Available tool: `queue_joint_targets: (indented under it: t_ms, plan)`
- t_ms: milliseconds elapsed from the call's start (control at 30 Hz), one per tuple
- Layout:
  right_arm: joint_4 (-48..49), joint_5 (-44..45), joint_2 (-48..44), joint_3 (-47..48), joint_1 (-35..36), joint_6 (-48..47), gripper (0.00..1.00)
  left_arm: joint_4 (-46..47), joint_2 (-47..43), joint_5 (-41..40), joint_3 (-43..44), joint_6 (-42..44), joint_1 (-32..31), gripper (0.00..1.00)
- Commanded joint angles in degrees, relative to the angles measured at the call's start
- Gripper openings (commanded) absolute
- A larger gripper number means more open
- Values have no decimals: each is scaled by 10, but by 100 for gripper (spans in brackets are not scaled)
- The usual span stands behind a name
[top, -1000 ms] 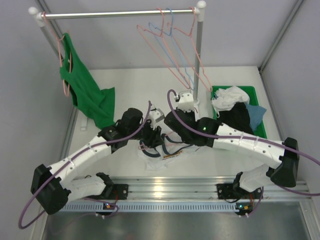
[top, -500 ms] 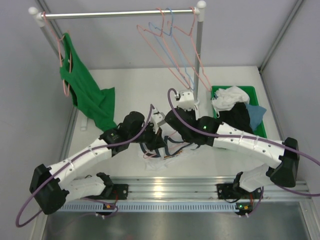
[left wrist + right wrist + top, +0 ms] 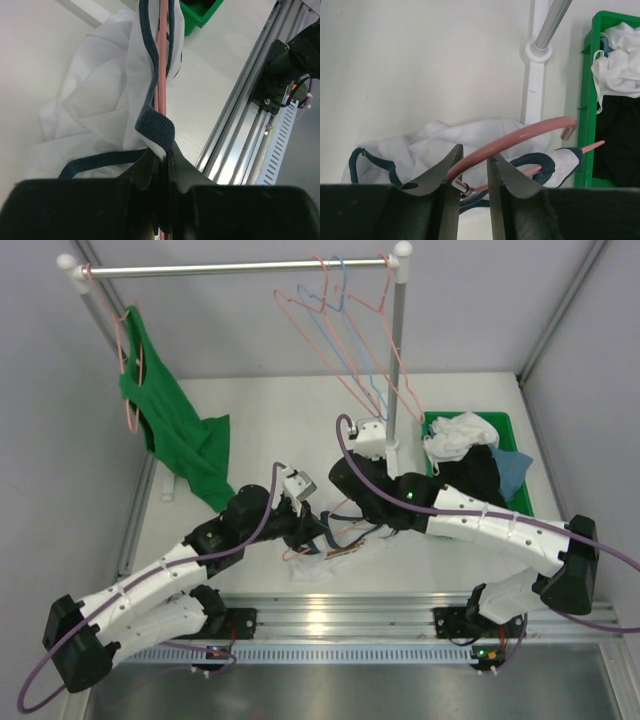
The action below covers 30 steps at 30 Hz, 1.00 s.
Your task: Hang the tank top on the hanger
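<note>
The white tank top (image 3: 316, 566) with navy trim lies crumpled on the table between my two arms. In the left wrist view my left gripper (image 3: 162, 150) is shut on a navy-trimmed strap of the tank top (image 3: 100, 90), and the pink wire of the hanger (image 3: 162, 75) runs through the same pinch. My left gripper (image 3: 310, 526) sits well above the table. In the right wrist view my right gripper (image 3: 472, 161) stands slightly open, with the hook of the hanger (image 3: 520, 136) lying across the gap. The tank top (image 3: 445, 145) lies just beyond it. From above, the arms hide most of the hanger.
A clothes rail carries spare pink hangers and a light blue one (image 3: 345, 330). A green tank top (image 3: 175, 435) hangs at its left end. The rack post (image 3: 397, 360) stands just behind my right wrist. A green bin (image 3: 495, 417) of clothes sits at the right. An aluminium rail (image 3: 340, 615) lines the near edge.
My left gripper has shut on the tank top's strap and the left arm has drawn back toward the lower left. The right jaws have parted around the hanger's hook.
</note>
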Motion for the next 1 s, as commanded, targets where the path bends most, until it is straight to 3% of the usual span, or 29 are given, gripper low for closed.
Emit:
queue_joint_targets:
  t_ms: [0, 167, 267, 467, 600, 967]
  plan:
    - [-9, 17, -21, 27, 1, -7, 27, 100, -33, -67, -28, -42, 4, 0]
    - [-8, 14, -23, 32, 3, -18, 46, 135, -66, -96, -59, -58, 1, 0]
    - [2, 3, -31, 33, 4, -30, 67, 139, -83, -113, -68, -60, 1, 0]
    - [43, -39, -67, 23, 5, -62, 85, 151, -114, -150, -95, -71, 0, 0]
    - [56, -56, -107, 8, 5, -66, 92, 144, -137, -174, -104, -77, 1, 0]
    - [19, -16, -179, 4, 4, -45, 95, 44, -196, -286, -68, -83, 1, 0]
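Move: The hanger's hook sits between the right fingertips, their grip already loosening; it lies about 9 cm ahead, 13 cm right and 6 cm above the left gripper, which still pinches the hanger's near end and one strap. The tank top's bulk spreads some 5 cm back, 5 cm left and 20 cm below the right hand. From that hand the rack's post foot is roughly 20 cm ahead and 3 cm right, the green basket 13 cm ahead and 24 cm right. Open the right gripper wide to free the hanger's hook, then raise it about 9 cm, easing back and to the right, clear of the hanger. Keep the left fingers shut on hanger end and strap; carry them left some 6 cm, also forward and a little up, turning counter-clockwise about 25 degrees so the hanger's far end swings forward. ##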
